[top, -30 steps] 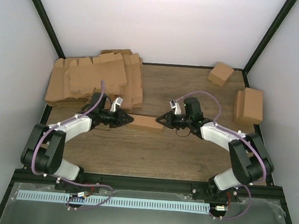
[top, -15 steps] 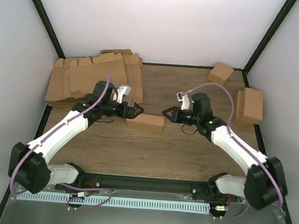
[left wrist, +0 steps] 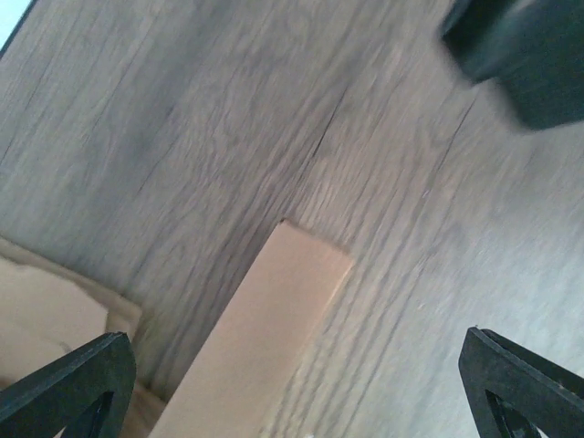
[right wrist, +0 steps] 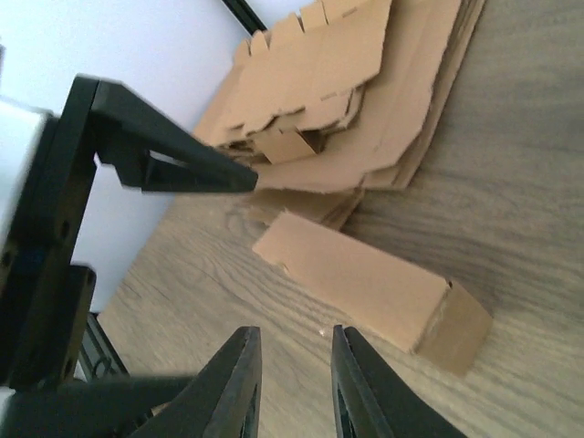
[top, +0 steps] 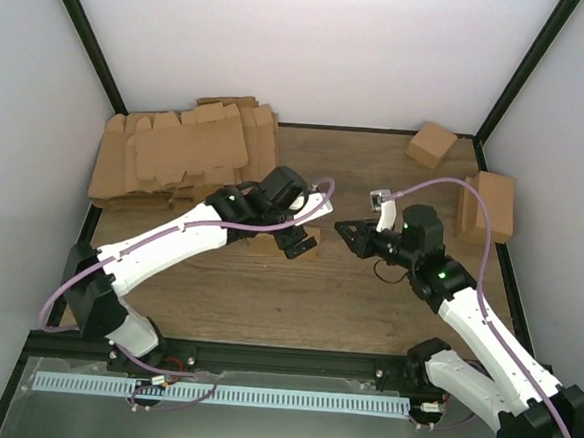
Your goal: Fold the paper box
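The paper box [top: 263, 243] lies folded as a long shallow brown box on the wooden table, in the middle. My left gripper [top: 295, 241] hovers over its right end and hides much of it from above. In the left wrist view the paper box [left wrist: 265, 338] lies below and between the wide-open fingers [left wrist: 68, 388], untouched. My right gripper [top: 346, 231] sits just right of the box, apart from it. In the right wrist view the box [right wrist: 365, 278] lies ahead of my right gripper [right wrist: 292, 365], whose jaws stand a little apart with nothing between them.
A pile of flat brown blanks [top: 181, 156] covers the back left, close behind the box, and shows as the pile [right wrist: 365, 91] in the right wrist view. A small cube-like box [top: 431, 144] sits back right. Finished boxes [top: 488, 206] stand by the right wall.
Both grippers were shut at the box's two ends. The left arm swung right over the box and opened wide. The right gripper drew back to the right and opened slightly.
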{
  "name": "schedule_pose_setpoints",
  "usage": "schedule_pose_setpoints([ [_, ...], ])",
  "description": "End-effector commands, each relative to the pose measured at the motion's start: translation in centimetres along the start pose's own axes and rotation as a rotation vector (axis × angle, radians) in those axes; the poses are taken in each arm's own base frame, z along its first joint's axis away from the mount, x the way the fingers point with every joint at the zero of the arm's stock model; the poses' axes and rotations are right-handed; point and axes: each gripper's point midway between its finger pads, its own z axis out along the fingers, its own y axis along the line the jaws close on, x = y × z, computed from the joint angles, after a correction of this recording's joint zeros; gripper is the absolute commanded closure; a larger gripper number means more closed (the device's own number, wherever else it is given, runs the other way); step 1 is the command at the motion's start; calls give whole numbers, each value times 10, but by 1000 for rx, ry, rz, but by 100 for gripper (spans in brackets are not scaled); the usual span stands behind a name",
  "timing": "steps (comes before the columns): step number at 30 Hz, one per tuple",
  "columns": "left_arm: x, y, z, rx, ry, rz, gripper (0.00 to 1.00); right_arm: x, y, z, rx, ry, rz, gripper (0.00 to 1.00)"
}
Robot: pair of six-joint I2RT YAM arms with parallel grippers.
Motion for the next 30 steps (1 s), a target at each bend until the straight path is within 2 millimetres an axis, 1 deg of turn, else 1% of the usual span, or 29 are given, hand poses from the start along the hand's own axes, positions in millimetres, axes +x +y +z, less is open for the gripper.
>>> schedule_pose_setpoints([
  [1, 36, 17, 11, -85, 208, 199, 0, 7, 5, -12, -23, -11, -13, 74],
  [3, 46, 17, 17, -81, 256, 222, 0, 9, 7, -14, -35, -14, -18, 71],
  [5, 56, 17, 23, -71, 296, 261, 0, 11, 7, -14, -36, -9, -22, 63],
  [6, 61, 17, 25, -65, 310, 276, 0, 12, 6, -15, -33, -9, -24, 56],
  [7, 65, 19, 27, -57, 319, 286, 0, 11, 5, -15, -26, -11, -25, 44],
  [9, 70, 23, 30, -37, 327, 280, 0, 10, 0, -16, 5, -20, -17, 13],
  [10, 71, 27, 30, -30, 326, 266, 0, 10, -3, -17, 24, -26, -11, 4],
  [11, 72, 30, 32, -18, 323, 255, 0, 9, -5, -18, 38, -32, -6, 0],
  [13, 77, 33, 35, -3, 332, 249, 0, 9, -10, -18, 65, -36, 6, 0],
  [15, 87, 34, 41, 0, 368, 267, 0, 10, -12, -18, 74, -34, 15, 0],
  [18, 105, 45, 51, -39, 447, 273, 0, 10, -12, -18, 72, -34, 15, 0],
  [21, 113, 51, 59, -31, 476, 268, 0, 9, -11, -15, 66, -29, 12, 0],
  [28, 126, 53, 74, -6, 535, 270, 0, 9, -8, -11, 44, -10, 6, 0],
  [30, 125, 56, 78, -18, 532, 272, 3, 10, -8, -11, 43, -6, 9, 0],
])
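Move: The closed paper box lies on the table some 19 cm below the left hand, about 5 cm farther out and 4 cm to its left, its long side running left-right. The middle of the pile of flat cardboard stands roughly 20 cm beyond the box and 25 cm to the left of it, also on the table. From the right hand the box is about 13 cm to the left, 5 cm ahead and 22 cm down. Heading down onto the paper box with fingers kept wide open, the left hand sinks about 13 cm while going some 7 cm left and a little forward. It rolls about 30 degrees so that the fingers, slanting right at first, point nearly straight down across the box's left half; contact can't be seen. The right hand spreads its nearly shut fingers fully, easing a couple of centimetres down and slightly right. ##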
